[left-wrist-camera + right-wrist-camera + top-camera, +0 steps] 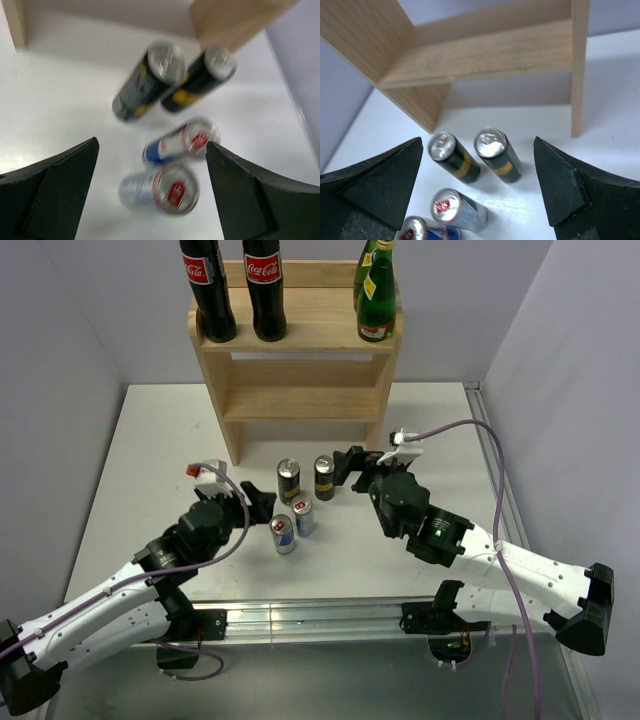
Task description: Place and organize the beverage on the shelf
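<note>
The light wooden shelf (pixel 300 390) stands at the back of the table. On its top are two cola bottles (pixel 208 290) and two green bottles (pixel 377 295). Two black cans (pixel 289 480) (pixel 324 477) and two blue-silver cans (pixel 303 515) (pixel 284 534) stand upright in front of it. My left gripper (pixel 262 505) is open and empty, just left of the blue-silver cans; in the left wrist view (pixel 152 145) the nearer can (pixel 167 190) sits between the fingers. My right gripper (pixel 345 465) is open and empty, right of the black cans (pixel 497 152).
The shelf's two lower tiers (pixel 480 55) show nothing on them. Grey walls close in on the left, the back and the right. A metal rail (pixel 320 615) runs along the near edge between the arm bases.
</note>
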You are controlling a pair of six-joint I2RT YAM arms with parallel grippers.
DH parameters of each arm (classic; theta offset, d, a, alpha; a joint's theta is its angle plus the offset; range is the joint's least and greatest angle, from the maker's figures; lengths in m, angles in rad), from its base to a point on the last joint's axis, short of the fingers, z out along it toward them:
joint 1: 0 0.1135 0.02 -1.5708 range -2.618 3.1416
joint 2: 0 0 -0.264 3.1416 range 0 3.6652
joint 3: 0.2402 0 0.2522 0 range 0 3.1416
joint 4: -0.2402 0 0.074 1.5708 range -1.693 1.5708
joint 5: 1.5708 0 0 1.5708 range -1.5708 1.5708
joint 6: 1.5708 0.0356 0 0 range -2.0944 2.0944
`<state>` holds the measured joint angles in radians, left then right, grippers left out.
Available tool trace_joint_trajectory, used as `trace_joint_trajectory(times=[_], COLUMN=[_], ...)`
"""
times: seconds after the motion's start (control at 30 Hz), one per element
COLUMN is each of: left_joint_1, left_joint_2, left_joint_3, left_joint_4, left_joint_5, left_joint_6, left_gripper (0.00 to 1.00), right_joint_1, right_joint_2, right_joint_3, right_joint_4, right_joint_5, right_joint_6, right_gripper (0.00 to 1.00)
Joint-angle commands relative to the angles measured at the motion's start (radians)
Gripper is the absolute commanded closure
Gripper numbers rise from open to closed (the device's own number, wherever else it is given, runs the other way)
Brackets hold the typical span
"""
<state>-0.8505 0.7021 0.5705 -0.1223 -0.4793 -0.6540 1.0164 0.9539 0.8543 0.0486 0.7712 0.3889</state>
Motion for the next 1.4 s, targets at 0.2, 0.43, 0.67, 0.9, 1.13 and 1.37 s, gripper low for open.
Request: trace_joint_trajectory(times=[0.2,0.43,0.67,0.9,1.13,1.37], left_joint_1=[-0.221,-0.378,-0.44,-0.44,-0.423,-0.377], left_joint_2=[-0.104,-0.014,0.167,0.327,0.555,0.659], left_joint_3=[-0.225,-0.267,-0.3,-0.287,-0.247,-0.244], left_joint_4=[0.161,0.23,0.361,0.479,0.63,0.731], left_joint_5=[-0.016,-0.131,-0.269,-0.45,-0.515,-0.525], left_joint_6=[-0.108,-0.121,-0.125,-0.144,-0.125,-0.108], left_gripper=[0.05,0.04,0.03,0.03,0.01,0.12], right_joint_1=[0.005,0.007,0.005,0.005,0.004,0.005], right_joint_2=[-0.095,-0.121,-0.164,-0.218,-0.228,-0.257], right_joint_3=[-0.069,-0.135,-0.156,-0.184,-0.205,-0.233], right_joint_4=[-0.082,-0.092,-0.112,-0.133,-0.141,-0.145], right_joint_5=[0.097,0.105,0.109,0.108,0.102,0.1], right_joint_6=[0.065,0.103,0.114,0.122,0.133,0.143], right_gripper=[0.02,0.02,0.02,0.02,0.02,0.02])
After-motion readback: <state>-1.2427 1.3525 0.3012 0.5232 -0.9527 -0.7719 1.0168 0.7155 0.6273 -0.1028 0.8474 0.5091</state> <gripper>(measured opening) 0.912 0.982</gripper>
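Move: The near silver can, the closest of four standing cans, is some 6 cm to the right of my open left hand, about 2 cm back and 16 cm below. From that hand, the second silver can is about 2 cm ahead and 11 cm right, the left black can 11 cm ahead and 7 cm right, and the right black can 12 cm ahead and 16 cm right. From my right hand, the near silver can lies roughly 13 cm left, 5 cm back and 25 cm down. I lower my left hand about 16 cm to the near silver can. I first swing it back 8 cm and 6 cm right, yawing clockwise, then sink and come forward 5 cm as the yaw unwinds, bringing the wide-open fingers either side of the can, barely starting to close. Meanwhile my empty right hand sinks about 6 cm and moves right almost as far, staying open. ##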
